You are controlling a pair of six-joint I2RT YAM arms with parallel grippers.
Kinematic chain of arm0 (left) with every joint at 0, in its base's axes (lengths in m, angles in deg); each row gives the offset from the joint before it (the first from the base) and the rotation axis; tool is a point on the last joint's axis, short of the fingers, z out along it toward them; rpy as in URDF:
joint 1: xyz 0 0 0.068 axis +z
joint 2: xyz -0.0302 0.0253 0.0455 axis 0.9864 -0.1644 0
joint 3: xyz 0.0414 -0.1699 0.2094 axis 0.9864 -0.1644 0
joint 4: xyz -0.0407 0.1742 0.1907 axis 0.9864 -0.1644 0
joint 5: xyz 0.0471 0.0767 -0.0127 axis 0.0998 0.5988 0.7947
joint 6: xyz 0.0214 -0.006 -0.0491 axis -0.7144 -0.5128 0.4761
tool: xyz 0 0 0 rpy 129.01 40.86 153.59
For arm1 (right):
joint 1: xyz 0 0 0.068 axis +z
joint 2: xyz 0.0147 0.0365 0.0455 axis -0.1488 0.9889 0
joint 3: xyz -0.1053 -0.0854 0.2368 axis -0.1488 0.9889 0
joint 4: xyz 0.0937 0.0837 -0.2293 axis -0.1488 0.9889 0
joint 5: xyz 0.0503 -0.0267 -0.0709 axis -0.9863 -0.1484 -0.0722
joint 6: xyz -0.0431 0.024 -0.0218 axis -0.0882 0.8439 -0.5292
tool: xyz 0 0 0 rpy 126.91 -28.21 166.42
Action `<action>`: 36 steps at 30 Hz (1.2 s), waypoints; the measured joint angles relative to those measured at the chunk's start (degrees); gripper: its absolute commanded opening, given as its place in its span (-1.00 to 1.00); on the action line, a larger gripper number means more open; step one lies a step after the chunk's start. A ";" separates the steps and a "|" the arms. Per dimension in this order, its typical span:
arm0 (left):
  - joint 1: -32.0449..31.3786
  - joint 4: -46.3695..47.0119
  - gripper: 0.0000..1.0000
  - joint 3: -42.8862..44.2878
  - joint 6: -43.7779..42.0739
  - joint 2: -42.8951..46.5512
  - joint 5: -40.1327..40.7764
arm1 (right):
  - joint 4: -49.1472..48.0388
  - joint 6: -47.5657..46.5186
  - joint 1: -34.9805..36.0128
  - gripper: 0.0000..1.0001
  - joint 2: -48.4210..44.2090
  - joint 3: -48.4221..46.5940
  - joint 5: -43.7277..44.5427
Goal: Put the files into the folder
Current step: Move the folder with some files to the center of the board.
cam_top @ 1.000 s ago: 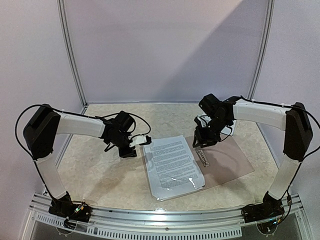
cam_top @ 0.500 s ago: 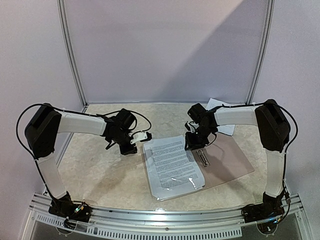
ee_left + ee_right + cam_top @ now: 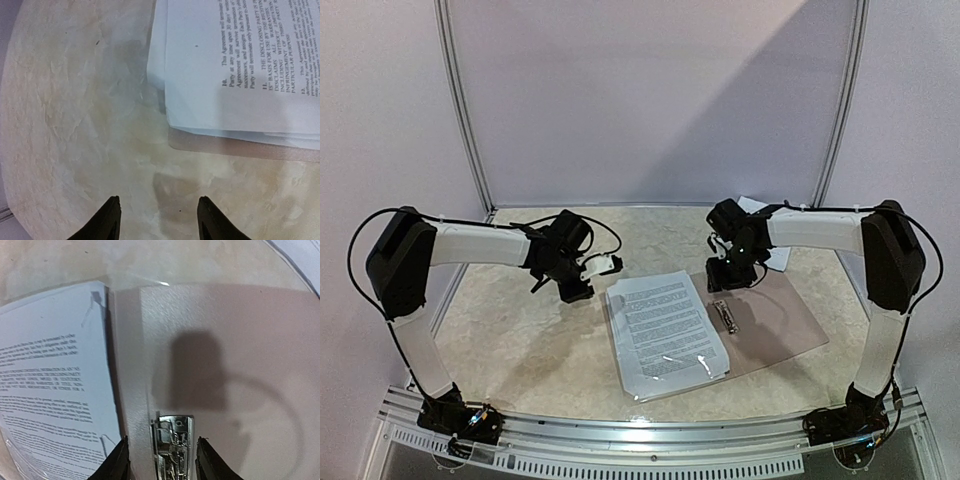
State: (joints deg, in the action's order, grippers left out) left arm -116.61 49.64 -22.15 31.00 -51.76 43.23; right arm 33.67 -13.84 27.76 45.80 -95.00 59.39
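The folder (image 3: 782,322) lies open on the table, its tan-brown cover (image 3: 235,365) to the right and a clear plastic edge (image 3: 225,145) showing on the left. The files (image 3: 663,328), white sheets of black print, lie stacked on its left half (image 3: 50,390) (image 3: 240,65). A shiny metal clip (image 3: 172,445) sits on the spine. My right gripper (image 3: 162,460) (image 3: 725,285) is open, its fingers astride the clip without touching it. My left gripper (image 3: 159,217) (image 3: 578,292) is open over bare table, just left of the stack's far corner.
One more white sheet (image 3: 762,214) lies at the back right, partly behind the right arm, with its corner (image 3: 305,255) visible beyond the folder. The table (image 3: 520,340) is marbled beige, walled by white panels.
My right gripper has drawn back to the right from the stack's edge and now stands over the clip, jaws wider. The left gripper has shifted slightly toward the back.
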 measured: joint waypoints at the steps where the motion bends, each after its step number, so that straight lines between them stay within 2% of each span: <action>1: 0.00 -0.13 0.09 0.00 0.00 0.00 0.13 | 0.74 -0.04 0.02 -0.33 0.11 0.26 0.68; 6: 0.17 -0.31 0.10 -0.81 -0.07 1.05 0.55 | 2.86 -0.63 0.35 -0.50 0.52 2.14 1.90; 25: 0.66 -1.51 0.11 -1.95 -0.04 1.73 0.55 | 4.44 -3.21 4.04 -0.67 3.58 1.66 3.26; 36: 1.90 -3.15 0.12 -2.43 -0.09 6.27 0.55 | 5.20 -5.95 6.32 -0.83 5.07 0.48 2.64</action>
State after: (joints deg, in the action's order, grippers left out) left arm -114.71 46.49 -24.58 30.91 -45.49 43.78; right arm 38.87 -19.78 34.07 50.87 -94.52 62.03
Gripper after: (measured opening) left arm 0.555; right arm 0.128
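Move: The folder's silver clip lies about 7 cm back from the right hand, 3 cm to its right and some 5 cm below. On the folder's left half, the stack of files is centred roughly 11 cm back and 10 cm left of the right hand; the loose sheet lies about 16 cm ahead and 11 cm to its right. From the left hand, the clip is some 33 cm to the right and 5 cm back. Bring the right gripper back and down about 5 cm, away from the loose sheet and onto the folder's clip, closing the fingers most of the way so the tips meet on the metal. Keep them on it while the wrist turns some 10 degrees counter-clockwise and the hand edges a little left. Ease the half-open left gripper about 2 cm left, then lift it 2 cm. ##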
